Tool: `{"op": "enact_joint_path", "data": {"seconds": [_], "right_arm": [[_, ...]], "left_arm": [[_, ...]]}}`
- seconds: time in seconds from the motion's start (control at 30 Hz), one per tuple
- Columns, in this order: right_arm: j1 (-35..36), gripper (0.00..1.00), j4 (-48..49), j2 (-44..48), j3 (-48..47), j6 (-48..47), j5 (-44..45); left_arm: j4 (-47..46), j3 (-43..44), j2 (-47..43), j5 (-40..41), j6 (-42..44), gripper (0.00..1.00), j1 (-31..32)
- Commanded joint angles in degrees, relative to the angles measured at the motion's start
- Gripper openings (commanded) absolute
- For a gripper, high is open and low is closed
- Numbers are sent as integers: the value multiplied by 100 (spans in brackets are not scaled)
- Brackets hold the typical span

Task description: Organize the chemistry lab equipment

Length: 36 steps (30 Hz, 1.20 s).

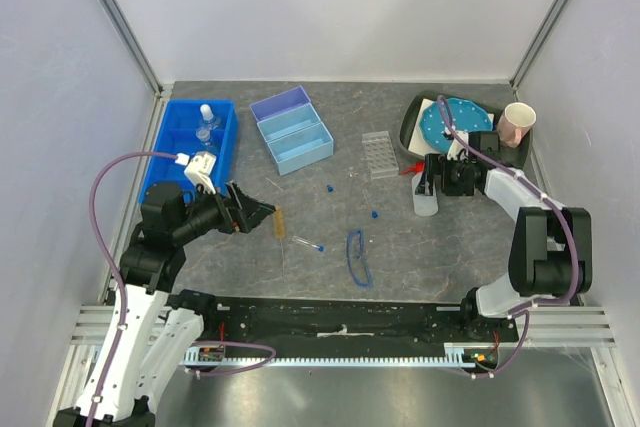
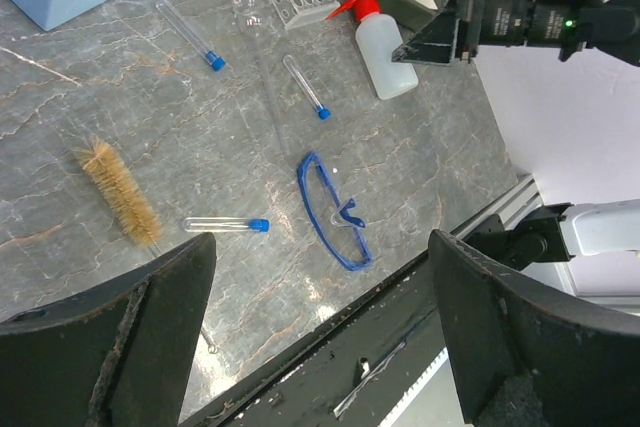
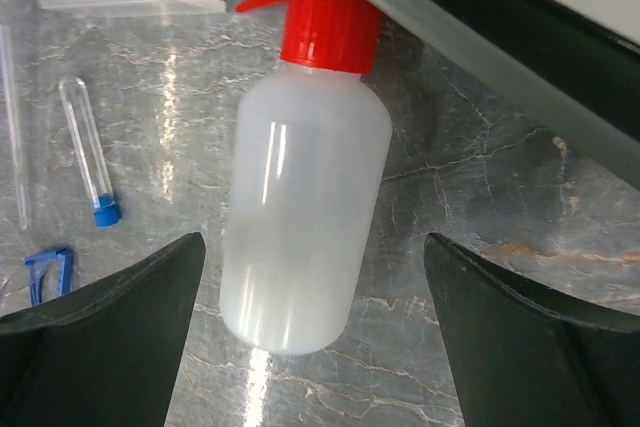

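Observation:
A white squeeze bottle [image 3: 305,207] with a red nozzle lies on the grey table [image 1: 330,277], and my right gripper [image 3: 312,242] hangs open over it, one finger on each side and not touching. The same bottle [image 1: 427,197] is at mid right in the top view. Blue-rimmed safety glasses [image 2: 335,212] lie near the front edge. Blue-capped clear tubes [image 2: 225,224] [image 2: 305,85] [image 2: 190,32] are scattered on the table. Clear flasks [image 1: 205,127] stand in the blue bin [image 1: 165,162]. My left gripper [image 2: 322,247] is open and empty above the table, left of the glasses.
A tan brush [image 2: 120,192] lies by the left gripper [image 1: 262,212]. A light blue box [image 1: 292,130] and a clear tube rack [image 1: 379,154] sit at the back middle. A dark tray [image 1: 410,127] holds a blue dotted disc [image 1: 455,122] beside a pink cup [image 1: 515,124].

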State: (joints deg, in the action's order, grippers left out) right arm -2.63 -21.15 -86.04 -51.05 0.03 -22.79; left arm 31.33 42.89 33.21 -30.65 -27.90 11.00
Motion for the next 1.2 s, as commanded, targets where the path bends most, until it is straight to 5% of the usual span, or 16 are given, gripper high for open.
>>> {"op": "enact_joint_path", "data": {"seconds": [0.0,0.4,0.73,0.97,1.17], "right_arm": [[78,98,243,-395,-28,313,108],[140,87,208,-633,-2,498,196],[-9,47,137,-46,33,630,-243],[-18,41,207,922,235,586,-1122],[-18,41,575,1449,446,840,-2377]], "left_arm": [[-487,-158,-78,-274,-365,93,-2],[-1278,-633,-131,-608,-1146,93,-2],[-2210,-967,-8,-1249,-1956,92,7],[-2957,-1108,133,-1277,-2255,92,200],[-4025,-1125,589,-452,-2404,93,981]]}}
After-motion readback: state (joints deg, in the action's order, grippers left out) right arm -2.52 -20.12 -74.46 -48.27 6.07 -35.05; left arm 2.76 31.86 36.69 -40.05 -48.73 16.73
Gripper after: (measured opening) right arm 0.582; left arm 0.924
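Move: The wash bottle lies just below the right hand's open fingers, its middle about 4 cm lower and 1 cm ahead and to the left. From that hand the test-tube rack is roughly 9 cm ahead and 12 cm left, the grey tray's middle some 13 cm ahead and 11 cm right, and a blue-capped test tube about 14 cm left and 2 cm back. From the left hand the bottle is some 40 cm right, 14 cm ahead and 21 cm down. The right hand sinks about 3.5 cm until its fingers straddle the lying wash bottle, pinches the white body from both sides, then lifts it some 9 cm off the table, drifting left and slightly back as the fingertips tip upward. Meanwhile the empty left hand, wide open and high over the table, slides about 5 cm right towards the bottle, rolling some 20 degrees so its left side drops and turning a little clockwise. ##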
